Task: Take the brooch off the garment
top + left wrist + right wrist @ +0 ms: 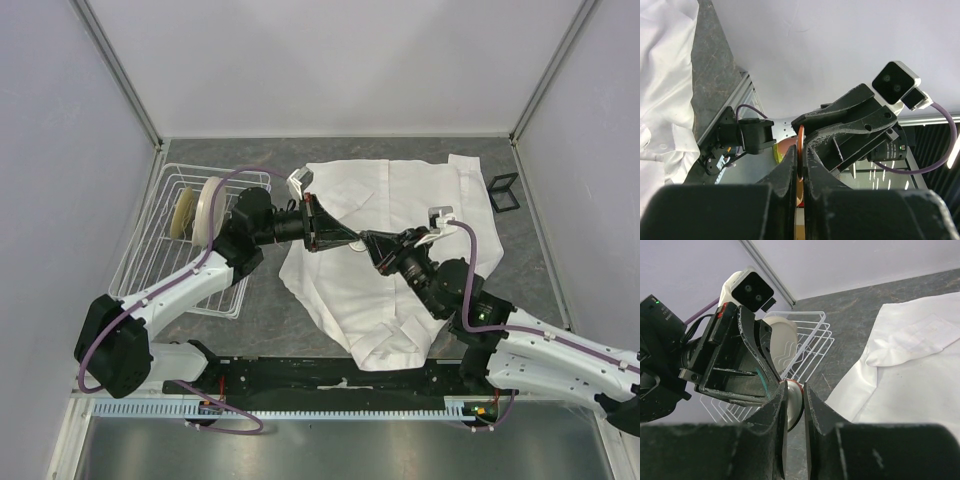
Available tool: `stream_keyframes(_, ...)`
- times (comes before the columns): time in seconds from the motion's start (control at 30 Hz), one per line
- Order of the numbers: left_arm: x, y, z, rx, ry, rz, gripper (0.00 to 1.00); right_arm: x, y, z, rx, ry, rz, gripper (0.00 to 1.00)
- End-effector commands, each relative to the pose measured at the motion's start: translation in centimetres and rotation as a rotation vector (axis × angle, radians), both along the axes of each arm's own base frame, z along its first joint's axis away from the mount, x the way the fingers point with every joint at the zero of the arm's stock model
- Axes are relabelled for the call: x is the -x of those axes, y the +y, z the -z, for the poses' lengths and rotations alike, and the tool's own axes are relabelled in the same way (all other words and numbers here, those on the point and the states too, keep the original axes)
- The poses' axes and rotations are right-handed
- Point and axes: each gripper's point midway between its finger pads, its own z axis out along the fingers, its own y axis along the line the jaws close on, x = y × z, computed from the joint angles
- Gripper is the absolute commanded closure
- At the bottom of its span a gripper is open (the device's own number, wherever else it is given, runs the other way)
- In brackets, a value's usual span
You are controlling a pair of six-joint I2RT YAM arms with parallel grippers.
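Note:
The brooch is a thin coppery disc seen edge-on between my left gripper's shut fingers. In the right wrist view it shows a pale greyish face with a red rim, pinched between my right gripper's fingers. Both grippers meet tip to tip above the garment, a white wrinkled shirt spread on the dark table; the brooch itself shows there as a small pale disc between the fingertips. The shirt also shows at the left of the left wrist view and at the right of the right wrist view.
A white wire rack with cream plates stands at the left, also in the right wrist view. A small black wire-frame stand sits at the shirt's right. Walls enclose the table on three sides.

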Motion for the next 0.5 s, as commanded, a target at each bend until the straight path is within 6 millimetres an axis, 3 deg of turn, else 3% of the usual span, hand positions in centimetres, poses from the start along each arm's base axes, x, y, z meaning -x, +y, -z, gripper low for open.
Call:
stream_keyframes(0.0, 5.0, -0.2, -5.8, 0.148, -0.183, 0.187, 0.98, 3.9, 3.6, 4.8, 0.098, 0.118, -0.248, 0.84)
stream_keyframes(0.13, 4.9, -0.2, -5.2, 0.123, -0.243, 0.181, 0.98, 4.1, 3.2, 4.1, 0.070, 0.200, -0.238, 0.64)
stream_keyframes(0.17, 4.8, -0.2, -5.0, 0.116, -0.259, 0.181, 0.98, 4.2, 2.7, 5.1, 0.101, 0.253, -0.229, 0.60)
stream_keyframes(0.27, 4.6, -0.2, -4.2, 0.095, -0.324, 0.178, 0.98, 4.9, 2.6, 4.0, 0.053, 0.317, -0.253, 0.47)
stream_keyframes(0.47, 4.9, -0.1, -3.3, 0.097, -0.381, 0.189, 0.98, 6.0, 1.8, 3.5, -0.044, 0.362, -0.305, 0.40)
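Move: The brooch, a pale disc with an orange-brown rim, is already up between the two grippers: its middle lies some 2 cm right of the left hand and 1 cm back, and about 2 cm left of the right hand, level with it fore and aft. From the left hand, the garment's middle is about 10 cm ahead, 11 cm to the right and 27 cm below; the dish rack is some 38 cm left, 10 cm ahead and 25 cm below. The left hand keeps its near-shut pinch on the brooch and draws it straight back about 2 cm, rolling some 10 degrees about its own fingers so that their forward side comes up. Meanwhile the right gripper, shut on the disc at first, spreads to a bit over half open to let go, easing back about 2 cm along with the left hand, sinking slightly and tipping its fingertips down some 12 degrees, so its fingers still stand close around the brooch. ##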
